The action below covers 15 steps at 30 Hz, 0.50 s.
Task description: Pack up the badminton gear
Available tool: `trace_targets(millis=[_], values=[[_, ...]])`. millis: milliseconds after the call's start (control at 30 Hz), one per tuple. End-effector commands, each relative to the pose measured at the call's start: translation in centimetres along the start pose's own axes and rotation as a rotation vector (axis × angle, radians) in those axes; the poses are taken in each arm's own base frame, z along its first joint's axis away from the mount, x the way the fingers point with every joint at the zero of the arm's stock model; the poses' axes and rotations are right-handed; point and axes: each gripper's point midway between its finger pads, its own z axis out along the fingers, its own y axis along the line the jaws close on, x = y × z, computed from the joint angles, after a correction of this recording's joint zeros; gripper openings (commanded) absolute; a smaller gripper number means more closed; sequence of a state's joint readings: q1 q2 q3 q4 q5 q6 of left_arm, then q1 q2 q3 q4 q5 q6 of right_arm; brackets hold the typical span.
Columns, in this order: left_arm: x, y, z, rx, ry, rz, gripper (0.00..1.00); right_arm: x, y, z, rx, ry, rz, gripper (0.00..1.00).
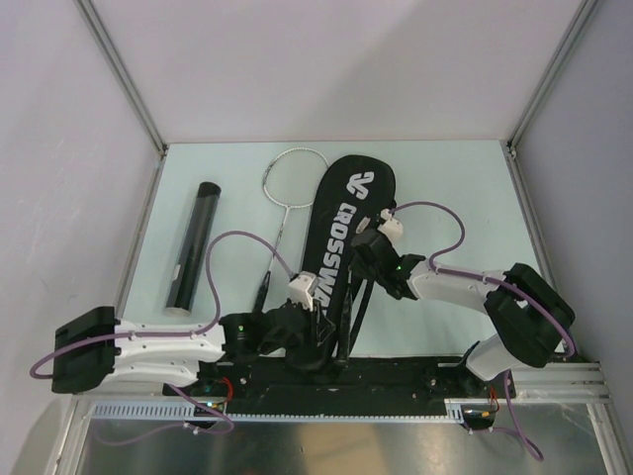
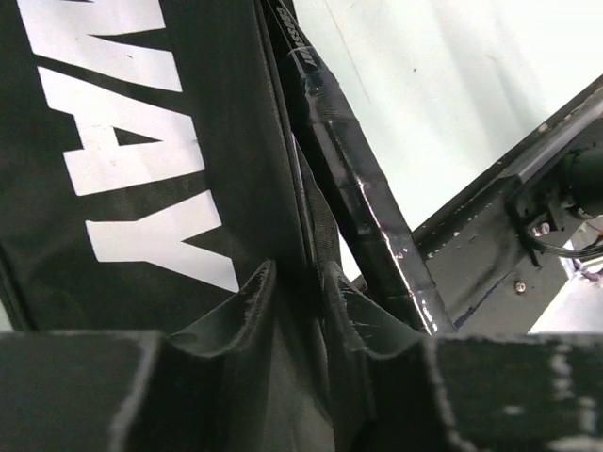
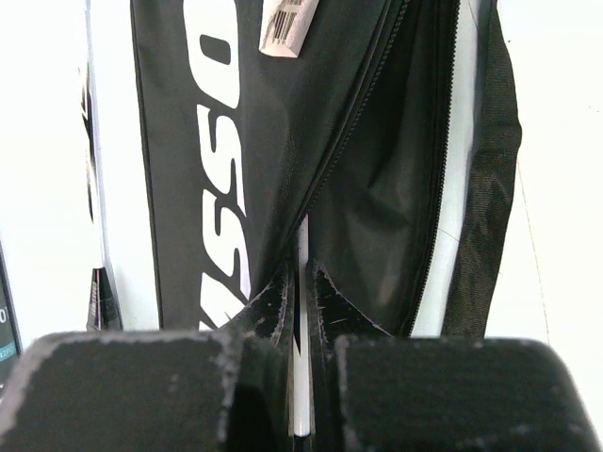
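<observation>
The long black CROSSWAY racket bag lies lengthwise in the middle of the table, its side zip open. My right gripper is shut on the thin white shaft of a racket that runs into the bag's opening. That racket's black handle sticks out toward the near edge. My left gripper is at the bag's near end, fingers a little apart with the bag's edge between them. A second racket lies left of the bag. The black tube lies further left.
A black mounting rail runs along the near edge under both arms. The bag's strap trails along its right side, and a barcode tag hangs on the bag. Walls and metal posts enclose the table.
</observation>
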<state>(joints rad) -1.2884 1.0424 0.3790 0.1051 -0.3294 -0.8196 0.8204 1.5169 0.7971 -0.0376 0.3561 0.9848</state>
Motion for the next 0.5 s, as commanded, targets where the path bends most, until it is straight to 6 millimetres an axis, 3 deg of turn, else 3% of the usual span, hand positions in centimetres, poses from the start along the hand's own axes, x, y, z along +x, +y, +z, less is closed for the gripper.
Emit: trace_targets(millis=[0, 67, 133, 467], values=[[-0.9, -1.1, 0.3, -0.013, -0.004, 0.049, 0.22, -2.6, 3.3, 0.1, -0.07, -0.092, 0.078, 0.0], [-1.0, -1.4, 0.4, -0.015, 0.0, 0.058, 0.08, -2.5, 3.3, 0.2, -0.068, -0.09, 0.081, 0.0], [-1.3, -1.8, 0.2, -0.011, -0.004, 0.058, 0.02, -2.4, 3.0, 0.3, -0.058, -0.092, 0.089, 0.0], [-3.6, -4.3, -2.2, 0.082, -0.066, -0.114, 0.0, -3.9, 3.1, 1.4, -0.053, -0.159, 0.197, 0.0]])
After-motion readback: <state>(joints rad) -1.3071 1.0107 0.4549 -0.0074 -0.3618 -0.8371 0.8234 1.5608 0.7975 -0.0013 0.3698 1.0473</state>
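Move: The zip edge of the bag's flap already runs between the left hand's half-open fingertips, about 1 cm ahead and 1 cm below. The racket handle lies just beside it, roughly 2 cm ahead, 3 cm right and 1 cm below. The other racket's handle is some 12 cm ahead, 22 cm left and lower. From the right hand, whose shut fingers are at the shaft of the racket being packed, that stretch of zip edge is about 17 cm back and 5 cm left. The left fingers close fully and pinch the flap's zip edge near the bottom of the bag, dipping a little under 1 cm as they shut, then lift it straight up by about 3 cm, the wrist hardly turning. The right hand keeps its fingers shut at the racket shaft and eases down about 1 cm. ##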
